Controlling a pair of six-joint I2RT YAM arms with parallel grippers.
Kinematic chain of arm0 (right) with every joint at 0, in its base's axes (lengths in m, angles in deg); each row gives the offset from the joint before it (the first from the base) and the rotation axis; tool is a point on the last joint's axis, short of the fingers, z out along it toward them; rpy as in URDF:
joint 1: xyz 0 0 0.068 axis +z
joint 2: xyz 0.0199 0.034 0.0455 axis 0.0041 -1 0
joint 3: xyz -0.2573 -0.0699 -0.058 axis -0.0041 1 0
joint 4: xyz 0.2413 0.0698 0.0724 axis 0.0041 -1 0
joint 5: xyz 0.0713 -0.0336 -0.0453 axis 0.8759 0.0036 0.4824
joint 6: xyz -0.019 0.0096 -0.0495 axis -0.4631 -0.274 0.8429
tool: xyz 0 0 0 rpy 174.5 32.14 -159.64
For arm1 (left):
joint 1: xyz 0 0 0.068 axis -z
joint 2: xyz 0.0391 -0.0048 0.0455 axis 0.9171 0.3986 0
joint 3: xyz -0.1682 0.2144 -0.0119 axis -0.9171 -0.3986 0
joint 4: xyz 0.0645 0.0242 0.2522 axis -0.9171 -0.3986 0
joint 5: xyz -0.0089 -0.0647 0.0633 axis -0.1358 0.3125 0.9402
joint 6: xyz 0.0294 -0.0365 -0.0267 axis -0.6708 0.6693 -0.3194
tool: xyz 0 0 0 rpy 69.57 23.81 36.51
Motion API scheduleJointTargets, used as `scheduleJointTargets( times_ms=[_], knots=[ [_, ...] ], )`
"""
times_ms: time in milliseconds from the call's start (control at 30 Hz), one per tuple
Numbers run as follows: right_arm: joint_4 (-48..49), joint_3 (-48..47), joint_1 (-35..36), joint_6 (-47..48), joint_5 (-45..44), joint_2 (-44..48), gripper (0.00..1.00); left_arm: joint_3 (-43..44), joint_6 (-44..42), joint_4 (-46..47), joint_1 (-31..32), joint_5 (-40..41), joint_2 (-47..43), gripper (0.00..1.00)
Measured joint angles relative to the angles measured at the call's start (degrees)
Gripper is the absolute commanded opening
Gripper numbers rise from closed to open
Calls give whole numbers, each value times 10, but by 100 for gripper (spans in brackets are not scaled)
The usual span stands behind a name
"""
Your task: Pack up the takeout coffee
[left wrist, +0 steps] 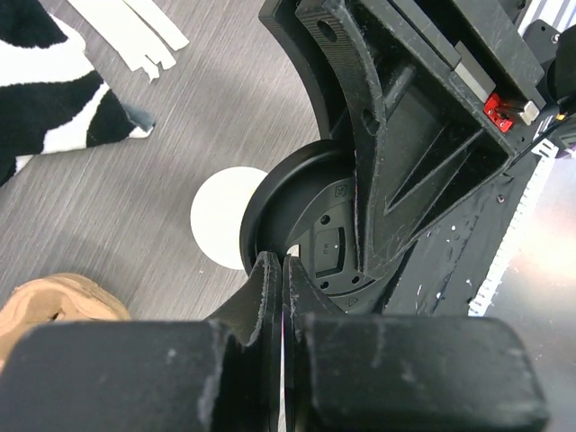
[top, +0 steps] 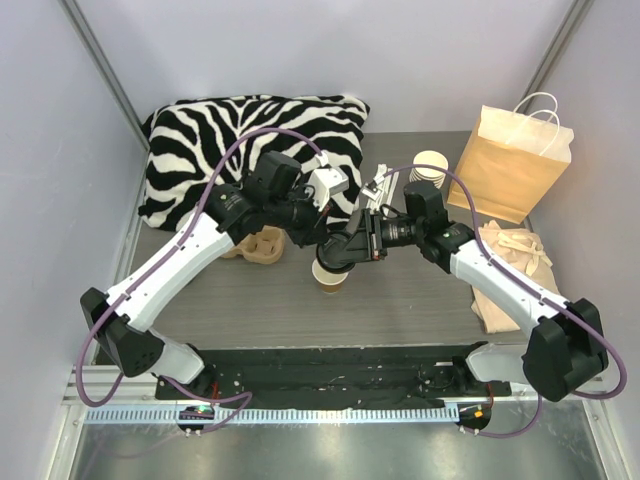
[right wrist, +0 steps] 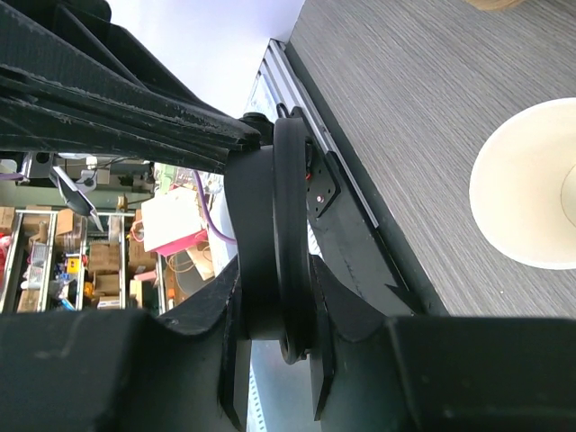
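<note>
The takeout coffee stands in two parts. Its tan paper cup (top: 330, 273) sits lidless and upright on the table; the wrist views show its white inside (left wrist: 219, 229) (right wrist: 531, 189). My right gripper (top: 340, 252) (right wrist: 297, 306) is shut on the round black lid (right wrist: 279, 243) (left wrist: 310, 225), held on edge just above and beside the cup. My left gripper (top: 318, 240) (left wrist: 283, 270) is shut with nothing between its fingers, its tips right at the lid's rim. I cannot tell whether they touch it.
A zebra-striped pillow (top: 250, 140) fills the back left. A brown paper bag (top: 515, 160) stands at the back right, a stack of lidless cups (top: 430, 165) beside it. A cardboard cup carrier (top: 255, 245) lies under the left arm. A beige cloth (top: 515, 270) lies at the right.
</note>
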Motion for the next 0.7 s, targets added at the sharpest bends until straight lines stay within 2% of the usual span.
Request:
scheduleJointTargets(
  times_ms=[133, 167, 233, 267, 300, 367, 600, 700],
  knots=[
    [-1, 0, 0, 2, 0, -4, 22, -3, -2, -3, 0, 1, 0, 0],
    [-3, -1, 0, 3, 0, -5, 37, -5, -2, -3, 0, 1, 0, 0],
    [-7, -1, 0, 6, -3, -8, 52, -11, -1, -4, 0, 5, 0, 0],
    [-9, -2, 0, 9, -4, -11, 64, -14, -1, -4, 0, 7, 0, 0],
    [-11, -2, -1, 9, -6, -12, 71, -17, -1, -6, 0, 9, 0, 0],
    [-16, -5, -5, 13, -9, -15, 80, -23, -1, -11, 0, 11, 0, 0],
    [-85, -40, -49, 60, -28, -33, 82, -43, 3, -12, 2, 34, 3, 0],
    [-126, -55, -69, 100, -55, -34, 75, -50, 6, -10, 2, 47, 13, 0]
  ],
)
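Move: The paper cup's middle lies about 17 cm below the left hand, some 3 cm to its right and 1 cm back. From the right hand the cup is about 4 cm left, 1 cm ahead and 15 cm below. The black lid, still held by both, has its centre 3 cm right and 3 cm back of the left hand. The cup tray sits some 18 cm left and 9 cm ahead of the left hand, the white straws 14 cm right and 22 cm ahead of it. The black lid passes into the left hand's sole hold: the right fingers open wide and let go, then that hand backs off about 6 cm, forward and to the right while sinking a little and turning some 10 degrees. The left fingers, already shut on the lid's edge, keep their pinch and lower the lid about 5 cm towards the open cup, drifting slightly left. ##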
